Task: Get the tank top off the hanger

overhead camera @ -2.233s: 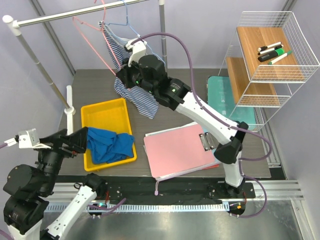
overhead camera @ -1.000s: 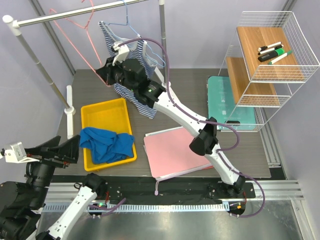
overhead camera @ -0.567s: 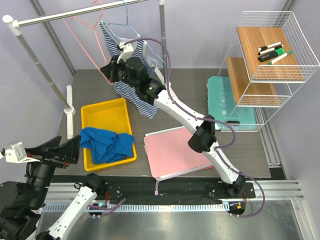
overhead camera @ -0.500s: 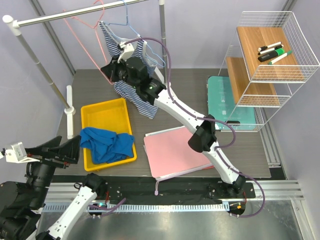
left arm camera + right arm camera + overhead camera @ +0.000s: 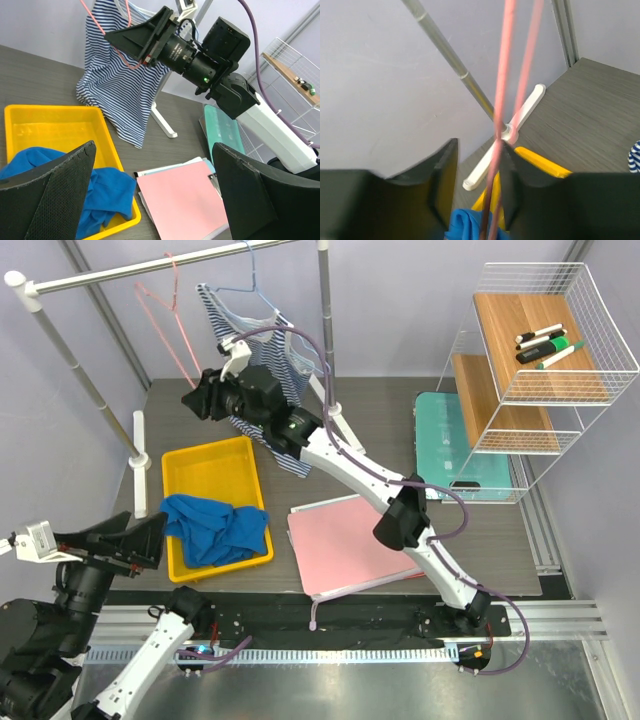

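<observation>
The striped tank top (image 5: 288,448) hangs on a blue hanger (image 5: 245,285) from the rail, also in the left wrist view as the tank top (image 5: 117,95). Left of it hangs a bare pink hanger (image 5: 181,335). My right gripper (image 5: 190,402) reaches past the top to this pink hanger's lower part. In the right wrist view its jaws (image 5: 477,150) stand apart, open, and the pink wire (image 5: 502,100) runs between them, close against the right finger. My left gripper (image 5: 154,150) is wide open and holds nothing, high above the table's near left (image 5: 140,540).
A yellow bin (image 5: 215,465) holds a blue cloth (image 5: 215,530) below the rail. A pink clipboard (image 5: 355,540) lies mid-table, a teal pad (image 5: 440,435) at the right. A wire shelf (image 5: 540,330) carries markers. The rack's white foot (image 5: 140,445) sits at the left.
My right gripper has moved left, away from the tank top, along the pink hanger. Its jaws have parted from shut. The pink hanger now hangs more upright. The left arm barely moved.
</observation>
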Action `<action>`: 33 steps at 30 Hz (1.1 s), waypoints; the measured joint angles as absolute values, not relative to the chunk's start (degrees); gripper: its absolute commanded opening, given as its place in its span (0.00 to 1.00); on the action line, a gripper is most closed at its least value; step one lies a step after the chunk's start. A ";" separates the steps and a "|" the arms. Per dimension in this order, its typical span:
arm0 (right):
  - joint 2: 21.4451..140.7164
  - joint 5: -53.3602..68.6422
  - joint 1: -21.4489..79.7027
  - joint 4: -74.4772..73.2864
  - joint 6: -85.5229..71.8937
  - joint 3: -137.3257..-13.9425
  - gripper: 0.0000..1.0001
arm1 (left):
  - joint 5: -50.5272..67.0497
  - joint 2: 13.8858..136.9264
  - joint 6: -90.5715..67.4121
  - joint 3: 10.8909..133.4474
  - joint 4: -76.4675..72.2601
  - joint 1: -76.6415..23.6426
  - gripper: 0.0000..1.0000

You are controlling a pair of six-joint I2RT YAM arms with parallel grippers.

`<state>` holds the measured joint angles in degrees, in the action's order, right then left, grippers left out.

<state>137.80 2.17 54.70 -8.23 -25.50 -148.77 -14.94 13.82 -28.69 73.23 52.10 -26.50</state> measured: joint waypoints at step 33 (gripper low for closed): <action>67.75 -20.75 61.14 -29.23 -25.50 -80.90 1.00 | 13.72 44.58 -46.85 81.28 42.76 -26.50 0.95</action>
<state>67.75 -20.75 61.14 -29.23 -25.50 -80.90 13.72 44.58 -46.85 81.28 42.76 -26.50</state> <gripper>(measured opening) 0.996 0.959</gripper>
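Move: The pink hanger hangs hooked on the rail, its low end at the right fingers, its middle about 10 cm ahead, 3 cm left and 7 cm above. From that hand the striped tank top is roughly 10 cm ahead, 11 cm right and 8 cm lower; the blue tank top in the yellow tray is 7 cm back, 8 cm left and some 33 cm below. The left hand has the hanger's middle about 39 cm ahead, 2 cm right, slightly above. Right fingers open wide off the pink hanger, withdrawing about 30 cm right and back; left hand swings 15 cm right, then forward. ##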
